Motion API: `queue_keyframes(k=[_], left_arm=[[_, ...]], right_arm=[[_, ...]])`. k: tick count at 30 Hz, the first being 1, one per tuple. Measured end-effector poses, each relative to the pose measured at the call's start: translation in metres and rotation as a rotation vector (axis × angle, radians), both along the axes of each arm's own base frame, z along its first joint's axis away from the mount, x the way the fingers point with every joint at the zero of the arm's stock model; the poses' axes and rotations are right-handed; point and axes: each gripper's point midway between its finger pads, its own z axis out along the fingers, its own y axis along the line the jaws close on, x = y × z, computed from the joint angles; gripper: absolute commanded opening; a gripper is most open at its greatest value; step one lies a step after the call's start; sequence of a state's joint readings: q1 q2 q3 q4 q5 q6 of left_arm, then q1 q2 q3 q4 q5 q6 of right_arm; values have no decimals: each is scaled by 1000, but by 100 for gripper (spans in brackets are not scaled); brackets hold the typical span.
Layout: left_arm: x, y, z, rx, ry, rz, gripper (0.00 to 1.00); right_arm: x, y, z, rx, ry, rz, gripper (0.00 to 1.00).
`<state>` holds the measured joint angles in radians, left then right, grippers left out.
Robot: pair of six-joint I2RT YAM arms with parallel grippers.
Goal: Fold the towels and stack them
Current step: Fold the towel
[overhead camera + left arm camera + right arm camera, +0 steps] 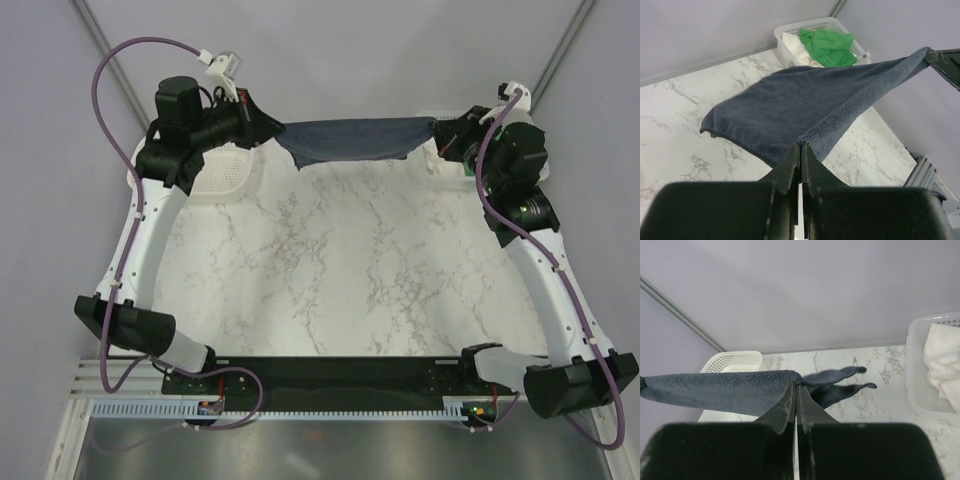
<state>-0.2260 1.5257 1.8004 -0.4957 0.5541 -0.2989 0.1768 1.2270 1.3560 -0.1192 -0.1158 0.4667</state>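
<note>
The dark navy towel (350, 140) hangs stretched in the air above the far edge of the marble table, held at its two upper corners. My left gripper (276, 130) is shut on its left corner, and the left wrist view (801, 145) shows the jaws pinched on the hem. My right gripper (437, 135) is shut on the right corner, as the right wrist view (796, 384) shows. The green towel (830, 46) and the white towel (792, 44) lie crumpled in a white mesh basket (790, 29) at the far right. The white towel also shows in the right wrist view (942, 360).
A second white mesh basket (225, 175) stands at the far left under my left arm and looks empty in the right wrist view (732, 361). The marble table (340, 260) lies below the towel. Grey walls close the back and sides.
</note>
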Motion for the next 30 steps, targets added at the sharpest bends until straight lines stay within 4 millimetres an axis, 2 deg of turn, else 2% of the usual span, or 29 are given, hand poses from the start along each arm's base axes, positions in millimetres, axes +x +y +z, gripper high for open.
queue_keyframes(k=[5,12,17,20,25,27,30], left_arm=[[-24,-4,8,-22,-1,-59,2],[-65,-4,8,-27,37,-115,2],[-84,-3,9,-25,73,-135,2],[-88,-3,0,-14,111,-137,2],[-91,-4,-19,12,150,-147,2],[-94,-5,-27,15,170,-153,2],[-108,-7,-41,23,201,-166,2]], right_arm=[[-31,-5,13,6,-37,4,0],[-81,-9,44,27,-118,31,0],[-102,-7,55,54,-141,59,0],[-106,-4,50,60,-131,79,0],[-110,-3,9,49,-51,89,0],[-110,-1,-1,46,-23,99,0],[-120,1,-20,45,14,121,0]])
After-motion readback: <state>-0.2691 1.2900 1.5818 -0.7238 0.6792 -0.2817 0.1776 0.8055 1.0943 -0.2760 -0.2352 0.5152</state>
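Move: Each hand already pinches an upper corner of the raised towel; its middle lies about 9 cm to the left hand's right, 4 cm ahead and 12 below, and mirrored 9 cm to the right hand's left. The empty basket is roughly 21 cm ahead and 23 left of the left hand, far below; the filled basket stands some 22 cm ahead and 14 right of the right hand, some 36 below. Both hands swing the still-pinched towel back about 11 cm, right rising first, then both sink some 6 cm. ##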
